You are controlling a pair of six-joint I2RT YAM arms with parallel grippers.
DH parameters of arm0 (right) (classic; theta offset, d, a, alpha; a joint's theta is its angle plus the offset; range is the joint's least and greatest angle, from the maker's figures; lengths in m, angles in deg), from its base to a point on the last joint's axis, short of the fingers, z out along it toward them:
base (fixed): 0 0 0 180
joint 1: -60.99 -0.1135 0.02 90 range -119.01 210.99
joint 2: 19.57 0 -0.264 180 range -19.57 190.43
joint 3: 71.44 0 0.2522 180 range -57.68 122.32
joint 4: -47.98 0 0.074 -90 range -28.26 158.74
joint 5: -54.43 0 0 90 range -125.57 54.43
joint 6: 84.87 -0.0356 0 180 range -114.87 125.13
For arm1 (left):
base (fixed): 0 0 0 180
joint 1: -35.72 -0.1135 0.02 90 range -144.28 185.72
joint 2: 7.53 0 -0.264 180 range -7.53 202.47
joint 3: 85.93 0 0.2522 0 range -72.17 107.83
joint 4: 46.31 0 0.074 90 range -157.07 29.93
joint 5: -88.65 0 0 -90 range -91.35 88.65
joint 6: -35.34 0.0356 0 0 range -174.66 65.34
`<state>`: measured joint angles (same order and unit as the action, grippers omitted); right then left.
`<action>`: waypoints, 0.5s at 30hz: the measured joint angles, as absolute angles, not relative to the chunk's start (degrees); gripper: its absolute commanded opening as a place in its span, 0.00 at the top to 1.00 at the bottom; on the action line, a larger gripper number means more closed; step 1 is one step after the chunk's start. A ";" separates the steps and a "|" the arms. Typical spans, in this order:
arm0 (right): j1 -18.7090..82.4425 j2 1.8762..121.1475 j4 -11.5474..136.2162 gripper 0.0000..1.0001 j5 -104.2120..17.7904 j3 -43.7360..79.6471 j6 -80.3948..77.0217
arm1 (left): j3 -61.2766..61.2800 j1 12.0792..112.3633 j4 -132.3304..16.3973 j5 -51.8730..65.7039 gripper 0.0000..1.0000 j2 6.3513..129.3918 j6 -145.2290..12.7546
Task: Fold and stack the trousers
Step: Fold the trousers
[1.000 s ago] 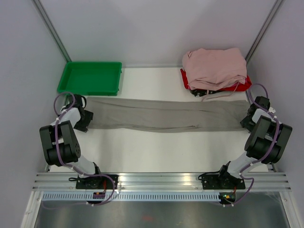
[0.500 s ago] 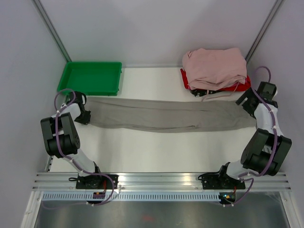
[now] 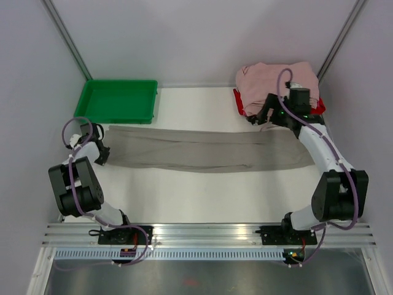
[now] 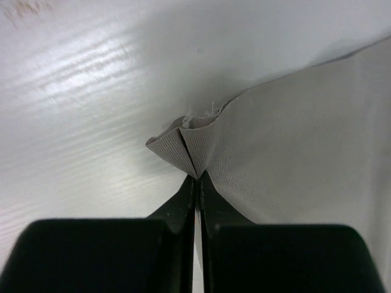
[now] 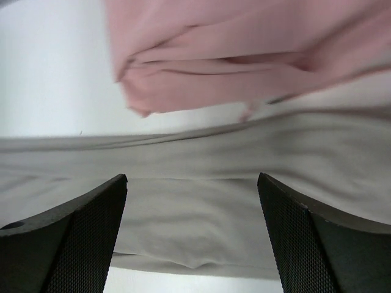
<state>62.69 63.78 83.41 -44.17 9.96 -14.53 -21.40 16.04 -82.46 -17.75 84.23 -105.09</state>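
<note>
The taupe trousers [image 3: 209,149] lie flat and stretched across the table from left to right. At their left end my left gripper [image 3: 102,153] is shut on a corner of the hem; the left wrist view shows the gripper [image 4: 197,178] pinching a small fold of the trousers [image 4: 293,152] at the fingertips. My right gripper [image 3: 265,115] hovers open above the trousers' right part, just in front of the pink pile. In the right wrist view the right gripper [image 5: 190,178] has its jaws standing wide apart with the trousers [image 5: 195,226] below and nothing between them.
A green tray [image 3: 116,101] sits at the back left. A pile of pale pink garments [image 3: 273,80] rests on a red tray [image 3: 317,109] at the back right, and the garments [image 5: 244,61] lie close to the right gripper's fingers. Grey walls close in both sides.
My left gripper has shut on the hem corner and drawn it slightly left. My right gripper opened, left the trousers' right end and swung back-left toward the pink pile.
</note>
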 measured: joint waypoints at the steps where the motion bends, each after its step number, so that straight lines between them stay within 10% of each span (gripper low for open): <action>1: 60.55 64.98 82.97 0.06 -44.43 10.70 -14.20 | -21.65 15.78 -82.11 -18.27 0.98 83.05 -103.65; 15: 35.52 87.26 75.54 0.06 -48.94 26.26 -9.11 | -26.80 11.62 -67.18 -17.27 0.98 66.00 -86.56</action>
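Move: The trousers lie flat, stretched left to right, their middle about 27 cm to the right hand's left, 9 cm back and 17 cm below; the pink pile is about 17 cm ahead and 5 cm right of that hand. The left hand already pinches the trousers' left end; their middle lies some 47 cm to its right and 4 cm ahead, the green tray 27 cm ahead and 5 cm right, the left rail about 14 cm left. The trousers' left end, still pinched by the left hand, is raised some 10 cm and drawn about 5 cm left towards the rail, the fingers swinging forward and left. Meanwhile the open right hand sweeps quickly left above the cloth, about 24 cm towards its middle, sinking slightly while the wrist turns some 35 degrees counter-clockwise. ##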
